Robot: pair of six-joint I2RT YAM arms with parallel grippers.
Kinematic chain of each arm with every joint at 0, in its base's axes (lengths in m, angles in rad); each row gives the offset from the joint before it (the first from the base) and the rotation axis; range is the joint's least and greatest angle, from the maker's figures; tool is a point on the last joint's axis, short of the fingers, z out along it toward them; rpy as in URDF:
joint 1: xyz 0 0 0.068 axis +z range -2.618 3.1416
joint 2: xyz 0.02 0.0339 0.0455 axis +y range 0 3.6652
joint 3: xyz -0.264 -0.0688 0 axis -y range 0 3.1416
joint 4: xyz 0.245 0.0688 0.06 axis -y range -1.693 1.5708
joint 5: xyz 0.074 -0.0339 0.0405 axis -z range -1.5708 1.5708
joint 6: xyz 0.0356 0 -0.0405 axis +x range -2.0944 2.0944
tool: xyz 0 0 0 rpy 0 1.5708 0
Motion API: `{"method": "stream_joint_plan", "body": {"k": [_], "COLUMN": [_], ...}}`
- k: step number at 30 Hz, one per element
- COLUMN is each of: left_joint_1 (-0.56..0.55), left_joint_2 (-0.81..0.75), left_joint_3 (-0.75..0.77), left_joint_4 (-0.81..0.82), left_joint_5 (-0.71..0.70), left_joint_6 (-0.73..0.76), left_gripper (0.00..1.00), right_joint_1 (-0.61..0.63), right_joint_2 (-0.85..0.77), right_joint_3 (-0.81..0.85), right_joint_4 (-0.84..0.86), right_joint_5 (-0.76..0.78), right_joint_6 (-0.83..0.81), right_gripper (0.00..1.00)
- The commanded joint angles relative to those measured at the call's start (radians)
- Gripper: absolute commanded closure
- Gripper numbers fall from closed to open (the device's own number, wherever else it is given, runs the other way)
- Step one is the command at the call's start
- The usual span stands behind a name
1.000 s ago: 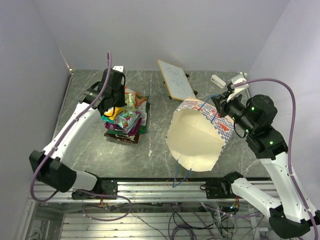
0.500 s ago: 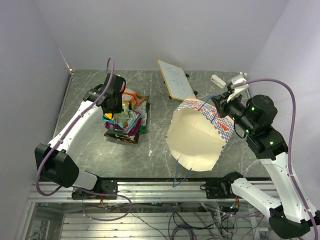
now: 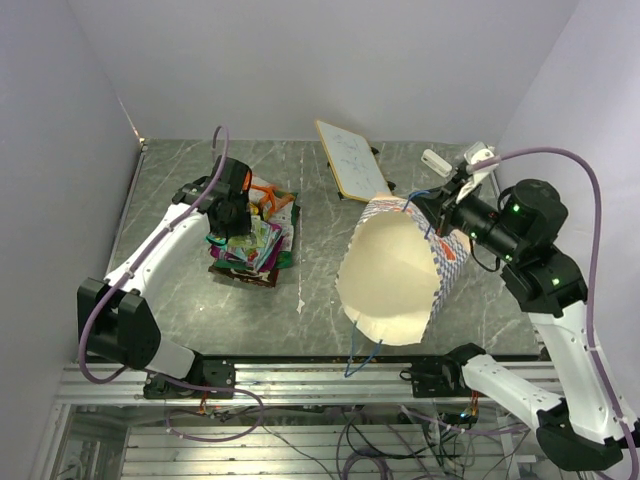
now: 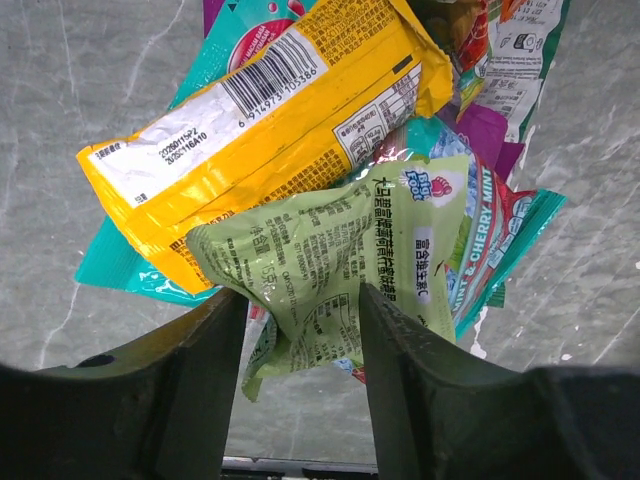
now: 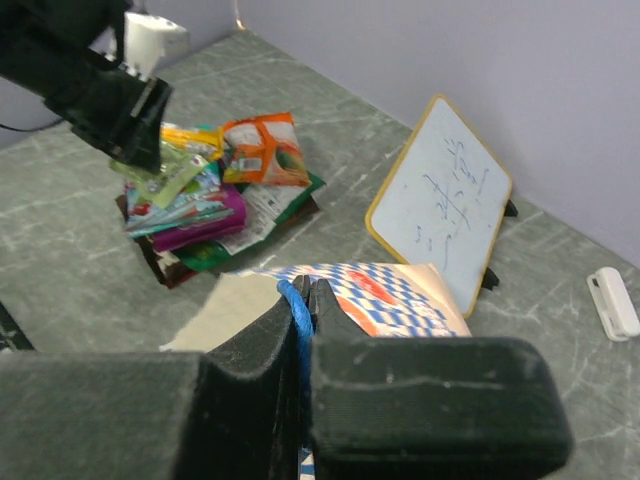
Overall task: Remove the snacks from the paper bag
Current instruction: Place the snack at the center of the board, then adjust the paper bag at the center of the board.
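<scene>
The snacks [image 3: 252, 240] lie heaped on the table at the left, outside the paper bag [image 3: 395, 275]. My left gripper [image 3: 224, 222] hangs just over the heap with its jaws apart. A pale green packet [image 4: 350, 260] droops between its fingers [image 4: 205, 350] onto a yellow packet [image 4: 260, 110], with a gap beside it. My right gripper [image 5: 308, 290] is shut on the bag's blue cord handle [image 5: 297, 312] at the checkered rim [image 5: 400, 295]. It holds the bag [image 3: 440, 255] up with the cream mouth facing the near edge. The inside of the bag looks empty.
A small whiteboard [image 3: 352, 160] leans at the back centre, just behind the bag. A little white device [image 3: 434, 159] lies at the back right. A loose blue cord [image 3: 362, 352] hangs from the bag's near rim towards the table's front rail.
My left gripper has come down onto the heap and its jaws have spread apart round the green packet. The right arm has shifted slightly, still gripping the bag.
</scene>
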Motion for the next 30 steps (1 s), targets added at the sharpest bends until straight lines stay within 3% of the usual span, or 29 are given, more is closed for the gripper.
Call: {"method": "stream_joint_plan", "body": {"k": [1, 7, 10, 13, 16, 18, 24, 30], "left_joint_1": [0.009, 0.009, 0.009, 0.009, 0.009, 0.009, 0.009, 0.010], "left_joint_2": [-0.030, -0.047, -0.056, -0.065, -0.081, -0.092, -0.128, -0.133], "left_joint_3": [0.020, 0.054, 0.071, 0.087, 0.096, 0.106, 0.144, 0.163], "left_joint_4": [-0.004, -0.039, -0.048, -0.054, -0.052, -0.058, -0.094, -0.110], "left_joint_5": [0.029, 0.047, 0.036, 0.044, 0.069, 0.074, 0.037, 0.055], "left_joint_6": [-0.013, -0.019, -0.036, -0.053, -0.066, -0.070, -0.069, -0.066], "left_gripper": [0.39, 0.14, 0.02, 0.00, 0.00, 0.00, 0.00, 0.00], "right_joint_1": [0.001, 0.000, 0.001, 0.001, 0.000, 0.000, 0.001, -0.001], "right_joint_2": [-0.037, -0.017, 0.003, 0.010, 0.053, 0.097, 0.196, 0.189], "right_joint_3": [0.077, 0.128, 0.099, 0.081, 0.142, 0.179, 0.156, 0.151], "right_joint_4": [-0.038, 0.071, 0.175, 0.103, -0.131, -0.257, -0.411, -0.425], "right_joint_5": [-0.081, -0.145, -0.081, 0.209, 0.624, 0.765, 1.025, 1.140], "right_joint_6": [0.080, 0.336, 0.533, 0.606, 0.675, 0.671, 0.494, 0.397], "right_gripper": [1.00, 1.00, 1.00, 1.00, 1.00, 1.00, 1.00, 1.00]}}
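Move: The green pouch hangs at the left hand's part-open fingertips, its middle about 1 cm ahead and 3 below; the snack pile's middle is some 3 cm ahead, 3 to the right and 9 below, with the yellow packet on it about 4 ahead and 2 left. The right hand grips the blue handle: the paper bag's body is about 4 cm behind, 3 right and 22 below, the pile some 11 ahead, 26 left and 33 below. The left fingers, already parting, spread fully and let go of the green pouch, and the hand then rises about 7 cm, nearly straight up off the snack pile. The right hand, still shut on the blue handle, first lifts some 7 cm and draws back a little, then sweeps right by about 15 cm while sinking about as far and going forward, turning some 60 degrees clockwise and tipping down, hauling the bag's rim round. ##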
